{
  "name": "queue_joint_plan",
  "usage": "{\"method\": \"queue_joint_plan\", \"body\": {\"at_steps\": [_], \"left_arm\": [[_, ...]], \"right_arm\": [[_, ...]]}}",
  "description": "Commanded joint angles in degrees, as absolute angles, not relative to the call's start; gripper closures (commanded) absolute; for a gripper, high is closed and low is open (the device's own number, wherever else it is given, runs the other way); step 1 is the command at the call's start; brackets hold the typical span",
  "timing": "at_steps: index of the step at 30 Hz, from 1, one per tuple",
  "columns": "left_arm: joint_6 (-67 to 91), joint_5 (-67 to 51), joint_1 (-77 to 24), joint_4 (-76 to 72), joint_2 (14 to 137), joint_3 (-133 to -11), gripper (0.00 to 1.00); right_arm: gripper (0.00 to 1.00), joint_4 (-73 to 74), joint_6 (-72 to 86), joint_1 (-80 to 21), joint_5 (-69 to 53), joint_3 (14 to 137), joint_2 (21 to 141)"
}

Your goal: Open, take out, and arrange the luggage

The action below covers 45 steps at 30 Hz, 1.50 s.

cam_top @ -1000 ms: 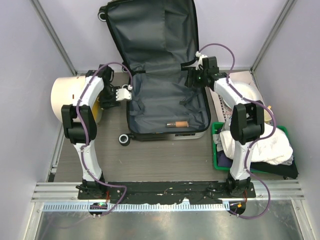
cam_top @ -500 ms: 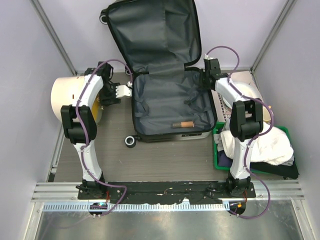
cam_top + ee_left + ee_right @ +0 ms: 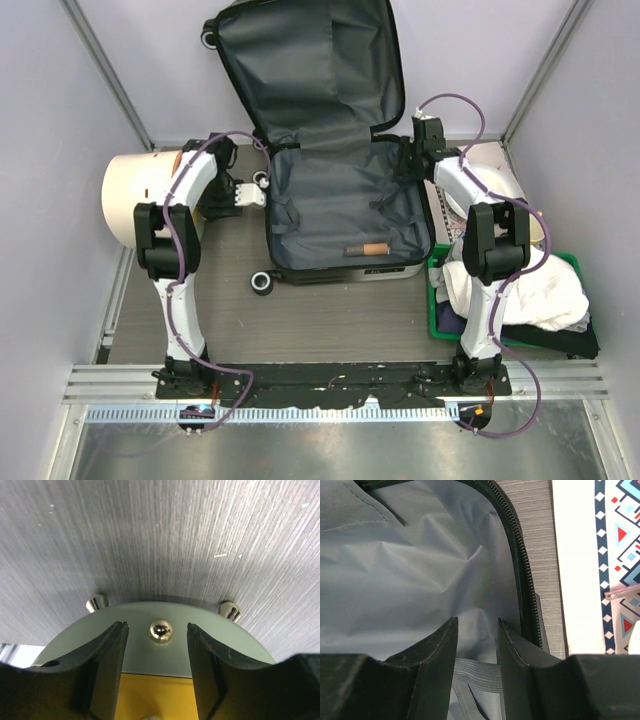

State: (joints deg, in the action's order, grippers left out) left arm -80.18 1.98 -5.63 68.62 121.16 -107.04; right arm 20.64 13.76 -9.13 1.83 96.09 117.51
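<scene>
The luggage [image 3: 340,205] lies open on the table, its lid [image 3: 310,70] leaning against the back wall and the dark grey lining showing. A small brown cylinder [image 3: 362,248] rests inside near the front rim. My left gripper [image 3: 252,193] hangs just off the case's left side, open and empty. In the left wrist view the left gripper [image 3: 156,626] faces a pale round disc [image 3: 150,657] with chrome studs. My right gripper [image 3: 408,160] is at the case's right rim by the hinge. In the right wrist view the right gripper [image 3: 476,621] stands open over the lining [image 3: 410,570] and an elastic strap [image 3: 475,672].
A cream cylindrical bin [image 3: 135,195] lies on its side at the left, close behind my left arm. A green tray [image 3: 436,300] heaped with white cloth [image 3: 520,290] sits at the right. A white plate [image 3: 495,185] and a patterned sheet [image 3: 620,540] lie right of the case.
The luggage has slid to the right. My right gripper moved from over the hinge to the right rim. My left gripper stayed almost in place beside the case.
</scene>
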Motion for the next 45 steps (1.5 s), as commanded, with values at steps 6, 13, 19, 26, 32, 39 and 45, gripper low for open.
{"method": "queue_joint_plan", "body": {"at_steps": [6, 13, 19, 26, 32, 39, 45], "left_arm": [[-80.25, 10.19, -5.98, 72.69, 124.36, -109.51, 0.49], [-80.86, 11.43, -5.98, 72.16, 125.07, -109.25, 0.52], [-80.77, 8.53, -5.98, 71.89, 124.63, -109.33, 0.68], [-80.77, 2.38, -6.85, 71.64, 121.99, -108.72, 0.88], [-80.07, 0.35, -8.35, 69.27, 120.41, -106.53, 0.96], [-78.93, -2.19, -9.93, 65.74, 119.01, -103.97, 0.94], [-77.52, -7.19, -10.28, 64.95, 117.07, -104.33, 0.94]], "right_arm": [[0.57, 22.76, 13.36, -5.36, 5.71, 97.47, 114.87], [0.56, 22.59, 13.45, -5.27, 5.63, 97.03, 114.61], [0.56, 22.41, 13.18, -5.36, 5.89, 97.12, 114.70], [0.56, 22.32, 13.27, -5.27, 5.71, 96.94, 114.87], [0.57, 22.06, 13.62, -5.36, 5.27, 97.03, 115.14], [0.56, 22.06, 13.45, -5.27, 5.01, 96.94, 114.96], [0.56, 21.88, 13.62, -5.36, 3.43, 97.12, 115.14]]}}
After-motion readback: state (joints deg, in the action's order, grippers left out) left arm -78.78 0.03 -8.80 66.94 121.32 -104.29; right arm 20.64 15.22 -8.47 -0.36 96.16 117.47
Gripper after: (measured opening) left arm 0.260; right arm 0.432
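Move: The green drawer's knob, low on the cabinet's round face, is almost between the left hand's open fingers: about 2 cm to the left, 1 cm back and 2 cm below. The yellow drawer's knob is some 6 cm above it. A suitcase wheel stands roughly 9 cm to the left hand's right and 5 cm ahead; the open suitcase's middle is about 29 cm right, level with it. From the right hand, the green knob lies some 42 cm left and 8 cm back. The green drawer's knob is closed on by the left hand, which first eases about 2 cm left and 2 cm down onto it, tilting some 10 degrees, then pinches it between the fingertips. Keeping that grip, the hand pulls it about 4.5 cm to the right, away from the cabinet and towards the suitcase, at an even height while the tilt comes back out. ##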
